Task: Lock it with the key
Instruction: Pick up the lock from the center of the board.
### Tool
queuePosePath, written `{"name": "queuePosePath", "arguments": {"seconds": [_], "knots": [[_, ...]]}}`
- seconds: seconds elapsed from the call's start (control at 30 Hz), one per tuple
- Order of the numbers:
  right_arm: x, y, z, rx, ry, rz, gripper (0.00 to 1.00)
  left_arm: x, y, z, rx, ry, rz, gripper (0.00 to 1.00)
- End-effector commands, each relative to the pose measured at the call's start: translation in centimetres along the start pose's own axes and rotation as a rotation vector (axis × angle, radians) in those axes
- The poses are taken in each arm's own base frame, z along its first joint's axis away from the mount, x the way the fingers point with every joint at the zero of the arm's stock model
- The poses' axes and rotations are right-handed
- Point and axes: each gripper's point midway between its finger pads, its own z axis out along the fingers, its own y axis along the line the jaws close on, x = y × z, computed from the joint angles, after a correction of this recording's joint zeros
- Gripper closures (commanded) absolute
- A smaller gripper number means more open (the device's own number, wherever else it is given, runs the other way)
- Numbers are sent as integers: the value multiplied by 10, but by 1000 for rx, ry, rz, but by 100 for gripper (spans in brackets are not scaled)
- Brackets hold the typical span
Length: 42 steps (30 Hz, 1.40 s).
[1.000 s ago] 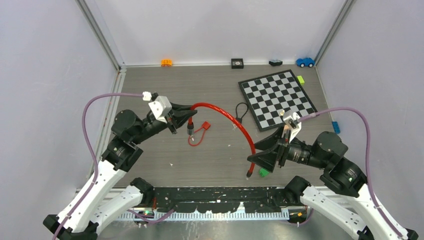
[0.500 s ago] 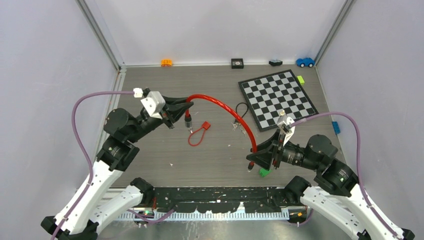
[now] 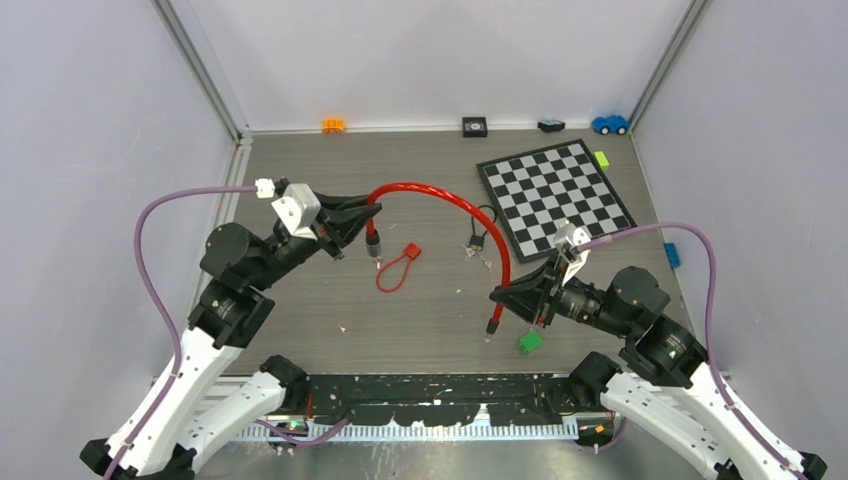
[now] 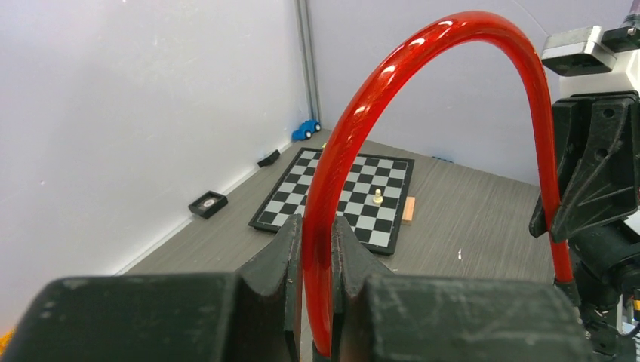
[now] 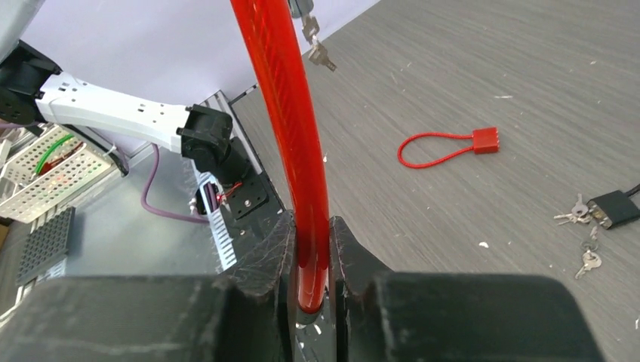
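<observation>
A thick red cable lock (image 3: 440,197) arches above the table between both arms. My left gripper (image 3: 362,216) is shut on it near its left end, and the red cable (image 4: 423,56) passes between the fingers (image 4: 290,249). The lock head (image 3: 374,244) hangs just below that grip. A key (image 5: 317,49) dangles from it. My right gripper (image 3: 503,297) is shut on the cable (image 5: 283,98) just above its black plug end (image 3: 491,324). That end hangs free above the table.
A small red loop lock (image 3: 395,268) lies on the table under the arch. A black padlock with keys (image 3: 478,238) lies beside a chessboard (image 3: 555,195). A green block (image 3: 529,342) sits near my right gripper. Small toys (image 3: 333,125) line the back wall.
My right gripper has shut on the cable's lower right end and moved down a little. The left arm rose a little with its end.
</observation>
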Motion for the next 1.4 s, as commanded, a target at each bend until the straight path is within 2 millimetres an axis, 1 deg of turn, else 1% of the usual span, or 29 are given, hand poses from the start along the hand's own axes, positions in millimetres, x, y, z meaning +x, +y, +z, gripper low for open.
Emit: {"name": "queuePosePath", "arguments": {"seconds": [0.0, 0.17, 0.27, 0.33, 0.37, 0.47, 0.53, 0.57, 0.6, 0.67, 0.7, 0.87, 0.97, 1.03, 1.13, 1.27, 1.37], "knots": [[-43, 7, -6, 1, -157, -117, 93, -20, -2, -5, -12, -94, -21, 100], [-92, 16, -26, 27, -351, -220, 98, 1, -11, -12, 15, -80, -45, 99], [-118, 20, -34, 57, -404, -275, 99, 14, -18, -16, 43, -79, -71, 95], [-136, 27, -39, 60, -433, -310, 99, 25, -24, -18, 68, -63, -97, 92], [-147, 31, -40, 58, -449, -326, 99, 29, -27, -19, 79, -57, -114, 88], [-171, 42, -45, 44, -500, -337, 99, 40, -35, -17, 122, -43, -148, 61], [-183, 50, -47, 27, -524, -333, 99, 43, -36, -16, 129, -43, -161, 41], [-186, 52, -47, 18, -526, -332, 99, 44, -35, -16, 124, -49, -164, 32], [-189, 55, -47, 8, -528, -333, 99, 44, -34, -15, 117, -52, -169, 27], [-189, 57, -46, 0, -523, -333, 99, 44, -31, -14, 105, -56, -165, 19], [-189, 56, -46, 0, -522, -332, 99, 43, -29, -13, 95, -57, -156, 17], [-184, 52, -45, 18, -506, -308, 99, 49, -23, -6, 87, -46, -108, 14], [-183, 51, -46, 20, -504, -302, 99, 59, -26, 2, 120, -40, -125, 10], [-184, 52, -47, 21, -508, -301, 99, 68, -24, 6, 116, -30, -132, 7], [-184, 53, -47, 16, -506, -292, 99, 82, -11, 11, 50, -19, -117, 6], [-183, 57, -46, -8, -502, -279, 99, 105, 7, 14, -40, 21, -82, 6], [-182, 59, -46, -22, -498, -276, 99, 110, 14, 19, -74, 14, -85, 7]]}}
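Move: The lock's key end hangs just under the left fingers, some 10 cm below and almost in line, while from the right hand it lies about 20 cm to the left, 8 cm farther out and 3 cm higher. From the left hand, the small red padlock lies on the table roughly 15 cm ahead, 2 cm right and 42 cm down. The black padlock with keys is about 18 cm ahead, 17 cm to the right and 42 cm below that hand. The red lock, pinched by both hands at first, passes to the right hand alone: the right keeps its grip and lifts about 15 cm, drifting slightly right as its fingers tip up some 20 degrees. Meanwhile the left sinks about 7 cm, easing back a little, opens wide and lets go, then goes forward and farther down towards the hanging key end. ##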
